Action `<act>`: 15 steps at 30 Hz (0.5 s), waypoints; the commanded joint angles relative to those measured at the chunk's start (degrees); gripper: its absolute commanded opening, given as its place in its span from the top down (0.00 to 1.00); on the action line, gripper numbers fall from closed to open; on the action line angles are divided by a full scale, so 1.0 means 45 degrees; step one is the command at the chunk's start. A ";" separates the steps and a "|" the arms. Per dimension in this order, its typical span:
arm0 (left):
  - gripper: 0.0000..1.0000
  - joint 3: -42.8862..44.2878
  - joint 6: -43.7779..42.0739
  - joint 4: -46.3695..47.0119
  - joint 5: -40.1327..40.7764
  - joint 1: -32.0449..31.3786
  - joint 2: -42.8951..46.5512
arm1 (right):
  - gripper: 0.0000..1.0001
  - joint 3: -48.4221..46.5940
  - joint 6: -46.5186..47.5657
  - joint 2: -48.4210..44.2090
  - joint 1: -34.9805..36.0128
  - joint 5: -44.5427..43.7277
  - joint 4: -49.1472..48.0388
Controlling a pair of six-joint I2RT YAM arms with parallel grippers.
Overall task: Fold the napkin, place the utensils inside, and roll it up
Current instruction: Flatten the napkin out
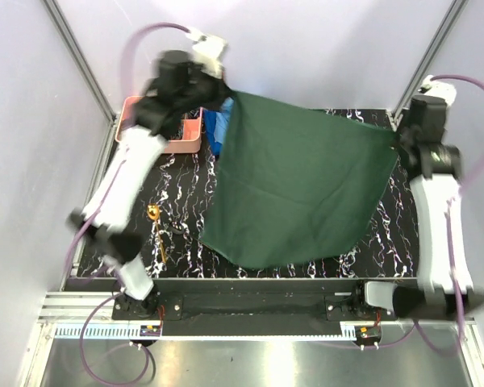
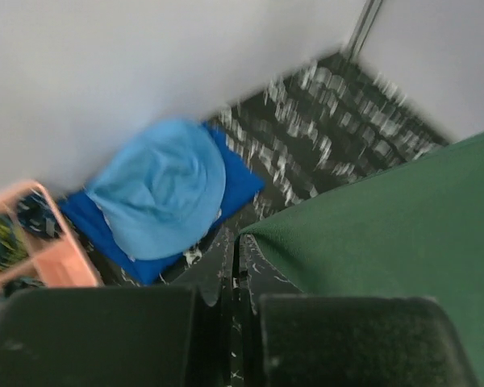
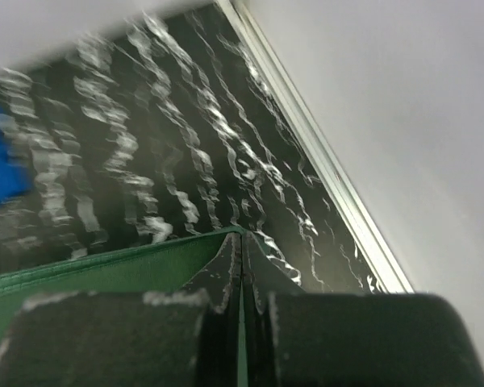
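Observation:
The dark green napkin (image 1: 298, 181) hangs lifted and stretched over the black marbled table, its lower edge near the front. My left gripper (image 1: 226, 98) is shut on its far left corner. In the left wrist view that gripper (image 2: 235, 246) pinches the corner, with the napkin (image 2: 387, 226) spreading away to the right. My right gripper (image 1: 397, 139) is shut on the far right corner. In the right wrist view it (image 3: 242, 242) clamps the green edge of the napkin (image 3: 105, 270). A gold utensil (image 1: 156, 234) lies on the table at the left, near the left arm.
A pink bin (image 1: 177, 133) sits at the far left corner, also seen in the left wrist view (image 2: 40, 242). A light blue cloth (image 2: 161, 185) lies on a royal-blue cloth (image 2: 242, 185) beside it. A metal frame rail (image 3: 331, 169) borders the table (image 1: 371, 234) on the right.

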State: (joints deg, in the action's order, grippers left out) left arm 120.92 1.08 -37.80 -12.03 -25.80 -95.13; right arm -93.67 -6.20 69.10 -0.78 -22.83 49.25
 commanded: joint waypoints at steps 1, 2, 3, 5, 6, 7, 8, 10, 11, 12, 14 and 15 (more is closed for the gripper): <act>1.00 0.1207 -0.0670 0.0451 0.0329 0.0226 -0.3573 | 1.00 0.1653 0.0458 0.2292 -0.2246 0.0128 -0.2933; 1.00 0.1620 -0.0728 0.0451 0.0427 0.0265 -0.4263 | 1.00 0.1848 0.0517 0.2803 -0.2559 0.0248 -0.3653; 1.00 0.2378 -0.0709 0.0644 0.0544 0.0362 -0.4927 | 1.00 0.1812 0.0595 0.3350 -0.2813 0.0481 -0.4008; 0.97 0.3241 -0.0747 0.0919 0.1031 0.0440 -0.6763 | 1.00 0.1288 0.0966 0.5146 -0.3167 0.1263 -0.4846; 0.84 0.4019 -0.0690 0.1307 0.1149 0.0538 -0.7330 | 1.00 0.0955 0.1083 0.5809 -0.3187 0.1535 -0.5084; 0.85 0.4317 -0.0690 0.1542 0.1170 0.0558 -0.8187 | 1.00 0.0565 0.1277 0.7150 -0.3206 0.1963 -0.5163; 0.84 0.4455 -0.0767 0.1854 0.0667 0.0558 -0.8447 | 1.00 -0.0464 0.1260 0.7840 -0.3226 0.2103 -0.5164; 0.54 0.3757 -0.0787 0.3433 0.0254 0.0539 -0.8509 | 1.00 -0.1562 0.1318 0.9633 -0.3226 0.2492 -0.5068; 0.52 0.3289 -0.0729 0.4039 0.0020 0.0538 -0.8353 | 1.00 -0.2573 0.1318 1.0147 -0.3226 0.2630 -0.4893; 0.50 0.2395 -0.0729 0.5031 0.0037 0.0519 -0.7984 | 1.00 -0.3009 0.1318 1.0616 -0.3226 0.2709 -0.4813; 0.31 0.1900 -0.0651 0.5469 0.0367 0.0480 -0.7689 | 1.00 -0.4158 0.1318 1.1731 -0.3226 0.2982 -0.4483; 0.30 0.1685 -0.0651 0.5413 0.0388 0.0499 -0.7475 | 1.00 -0.4475 0.1318 1.2043 -0.3207 0.3177 -0.4345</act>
State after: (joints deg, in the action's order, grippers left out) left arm 130.47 -1.39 -26.15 -11.35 -23.70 -136.92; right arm -105.03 -1.72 119.81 -15.38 -12.21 30.89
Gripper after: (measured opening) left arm 0.668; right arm 0.007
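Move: Both hands pinch the napkin's far corners in the air. The left corner's landing spot lies about 15 cm ahead of the left hand, 20 cm right and 39 cm down; the blue hat is 25 cm ahead and 5 cm right, the orange bin 24 cm ahead and 26 cm left. The right corner's spot is some 20 cm ahead of the right hand, 11 cm right and 33 cm down, with the table's right rim roughly 4 cm beyond it to the right. Still pinching the napkin's far corners, both hands whip down and forward toward the far part of the table, wrists tipping down some 20 degrees. The left drops nearly 30 cm and reaches 17 forward, opening late to let go of its corner beside the hat; the right sinks about 25 cm, going forward and rightward, and keeps its grip. ##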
